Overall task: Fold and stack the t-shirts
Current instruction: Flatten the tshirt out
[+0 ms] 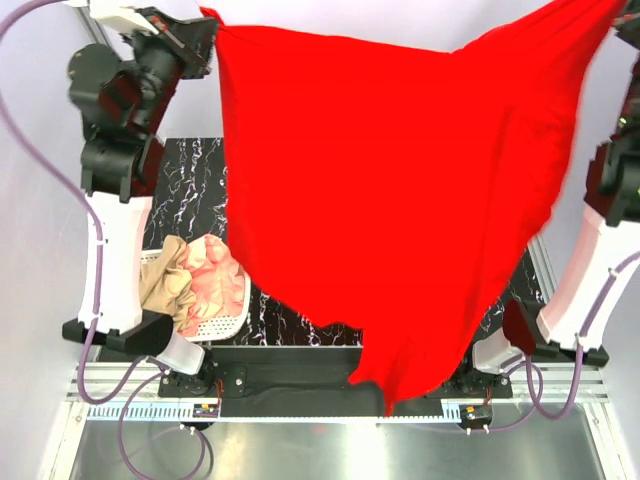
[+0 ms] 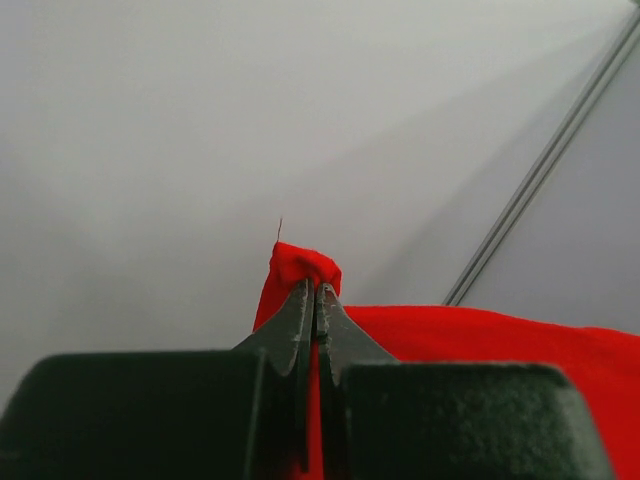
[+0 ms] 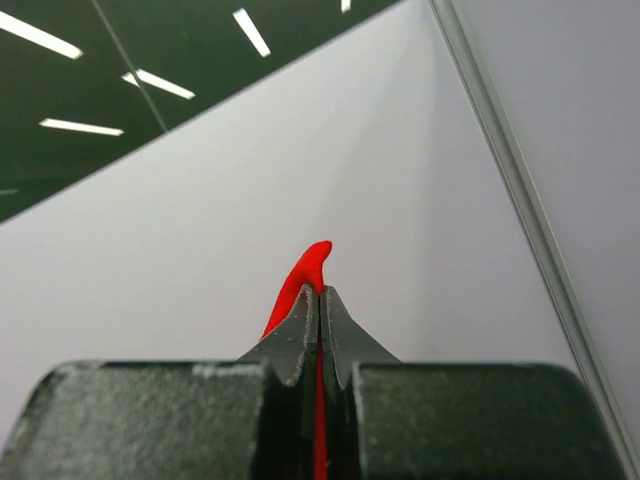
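Observation:
A bright red t-shirt (image 1: 400, 200) hangs spread wide in the air above the table, stretched between both raised arms. My left gripper (image 2: 315, 288) is shut on its upper left corner, and a bunch of red cloth (image 2: 305, 265) pokes out past the fingertips. My right gripper (image 3: 320, 292) is shut on the upper right corner, with a red tip (image 3: 308, 268) sticking out between the jaws. The shirt's lower point droops to the table's near edge. A salmon-pink t-shirt (image 1: 215, 275) and a tan-beige t-shirt (image 1: 170, 285) lie crumpled in the basket.
A white perforated laundry basket (image 1: 228, 322) sits at the near left of the black marble table (image 1: 190, 185). The hanging red cloth hides most of the tabletop. White enclosure walls stand on both sides.

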You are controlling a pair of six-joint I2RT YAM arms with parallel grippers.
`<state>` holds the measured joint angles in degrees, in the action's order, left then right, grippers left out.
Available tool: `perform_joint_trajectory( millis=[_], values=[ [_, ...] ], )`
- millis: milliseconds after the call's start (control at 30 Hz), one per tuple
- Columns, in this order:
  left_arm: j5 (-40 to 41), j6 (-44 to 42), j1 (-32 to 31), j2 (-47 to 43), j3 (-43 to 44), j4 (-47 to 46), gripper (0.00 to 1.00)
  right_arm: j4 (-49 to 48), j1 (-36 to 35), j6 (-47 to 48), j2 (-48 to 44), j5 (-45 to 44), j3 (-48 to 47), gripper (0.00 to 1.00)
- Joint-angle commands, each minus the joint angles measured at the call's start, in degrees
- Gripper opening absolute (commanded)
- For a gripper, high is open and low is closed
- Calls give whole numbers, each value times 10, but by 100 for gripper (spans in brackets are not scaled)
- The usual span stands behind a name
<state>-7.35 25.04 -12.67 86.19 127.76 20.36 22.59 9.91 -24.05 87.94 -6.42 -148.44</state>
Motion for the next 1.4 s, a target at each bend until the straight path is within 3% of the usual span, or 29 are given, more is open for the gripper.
perform_joint_trajectory(
  millis=[0,500,667,867,1067,1367],
  values=[
    [4,1,4,-21,39,-38,0,-32,2,7,-20,-4,-17,0],
    [6,-1,4,-188,-97,-25,0,33,2,23,-157,-20,9,0],
    [13,1,4,-226,-103,-15,0,34,2,23,-182,-22,5,0],
    [15,5,4,-204,-65,-5,0,29,2,23,-161,-23,-11,0],
    [14,13,4,-154,-97,-24,0,-6,2,34,-138,-26,88,0],
    [6,28,4,-46,-259,-104,0,-111,2,52,-108,-33,385,0]
  ],
)
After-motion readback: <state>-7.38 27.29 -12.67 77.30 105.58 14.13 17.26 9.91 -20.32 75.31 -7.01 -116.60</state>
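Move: The cloth held by both hands is to go down on the table, whose middle lies about 6 cm ahead of the left hand, 25 to its right and 62 below; from the right hand it is some 13 cm ahead, 42 to the left and 72 below. The t-shirt's middle is roughly 18 cm back, 33 right and 22 below the left hand. From that hand the basket sits about 19 cm back, 18 left and 60 down. Both closed grippers keep pinching the red t-shirt's two upper corners and shake it. They swing back and slightly up, the left some 17 cm and the right a bit over 20, fingers tipping up, then whip forward past where they began while dropping towards the table, wrists tipping down, and are still going. ##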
